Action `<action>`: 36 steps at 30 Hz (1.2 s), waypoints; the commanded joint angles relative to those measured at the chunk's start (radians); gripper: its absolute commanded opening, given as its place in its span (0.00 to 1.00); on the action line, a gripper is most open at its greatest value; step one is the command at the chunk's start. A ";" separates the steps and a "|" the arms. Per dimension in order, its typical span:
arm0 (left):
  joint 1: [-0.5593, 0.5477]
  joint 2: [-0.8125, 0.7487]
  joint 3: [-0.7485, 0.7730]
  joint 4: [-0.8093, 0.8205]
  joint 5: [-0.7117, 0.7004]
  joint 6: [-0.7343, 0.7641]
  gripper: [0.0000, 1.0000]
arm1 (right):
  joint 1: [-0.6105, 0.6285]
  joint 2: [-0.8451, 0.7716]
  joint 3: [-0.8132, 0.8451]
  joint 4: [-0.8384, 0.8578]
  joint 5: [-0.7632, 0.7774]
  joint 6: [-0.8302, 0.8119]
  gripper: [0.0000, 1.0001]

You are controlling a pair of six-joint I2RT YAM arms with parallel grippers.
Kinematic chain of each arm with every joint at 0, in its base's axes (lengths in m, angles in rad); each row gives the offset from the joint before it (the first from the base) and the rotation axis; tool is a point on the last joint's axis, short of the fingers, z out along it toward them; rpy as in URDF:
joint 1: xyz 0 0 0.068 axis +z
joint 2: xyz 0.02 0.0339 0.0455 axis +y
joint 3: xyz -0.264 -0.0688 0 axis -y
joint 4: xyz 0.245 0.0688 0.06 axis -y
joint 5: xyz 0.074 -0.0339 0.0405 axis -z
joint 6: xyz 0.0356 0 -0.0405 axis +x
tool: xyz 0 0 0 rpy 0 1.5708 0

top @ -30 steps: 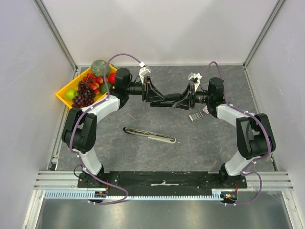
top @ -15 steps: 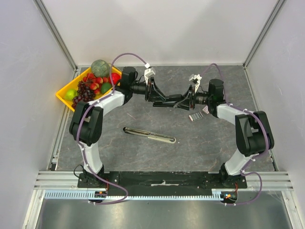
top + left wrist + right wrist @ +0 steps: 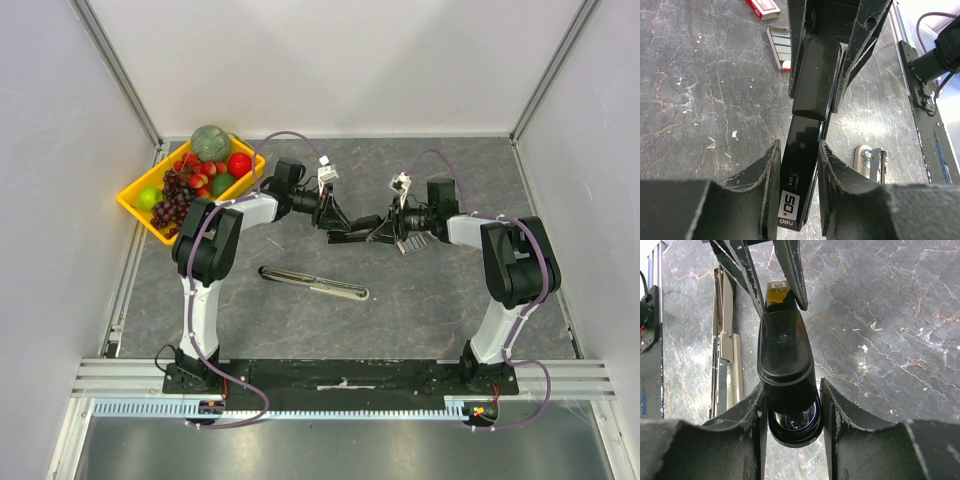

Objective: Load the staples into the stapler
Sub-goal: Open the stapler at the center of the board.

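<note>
Both grippers hold the black stapler point(image 3: 360, 229) level above the middle of the table. My left gripper point(image 3: 799, 172) is shut on its labelled end point(image 3: 790, 200). The right gripper point(image 3: 791, 410) is shut on the rounded end point(image 3: 785, 365). In the top view the left gripper point(image 3: 340, 222) and right gripper point(image 3: 388, 228) face each other. The staples point(image 3: 779, 46) lie as grey strips in a small tray on the table, beside a red-and-white box point(image 3: 762, 7). A long silver metal stapler part point(image 3: 314, 283) lies on the table in front of the arms.
A yellow tray point(image 3: 128, 198) of fruit sits at the back left corner. The silver part point(image 3: 725, 355) lies just beside and below the held stapler. White walls close in the grey stone-patterned table on three sides.
Both arms have folded inwards and carried the stapler down and a little nearer. Both grips are unchanged.
</note>
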 commanded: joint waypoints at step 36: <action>-0.032 -0.025 0.123 -0.301 -0.020 0.245 0.73 | 0.061 -0.116 0.094 -0.307 0.151 -0.463 0.00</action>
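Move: Between the fingers of both hands the black stapler is already held in the air: its middle lies about 4 cm to the right of the left hand, and for the right hand about 4 cm to its left, roughly at finger height. The beige stapler lies open on the table, some 9 cm back and 7 cm left of the left hand, 7 cm below. The staple tray sits around 7 cm right of the right hand, 1 cm ahead and 6 cm below. Letting go of the black stapler's "50" label end, the left hand spreads its fingers wide while easing back about 3 cm and sinking some 2 cm, turning slightly clockwise. The right hand keeps its pinch on the capped end, sinks and draws back about 1 cm, and tips its fingertips down some 10 degrees with a roll of about the same. ##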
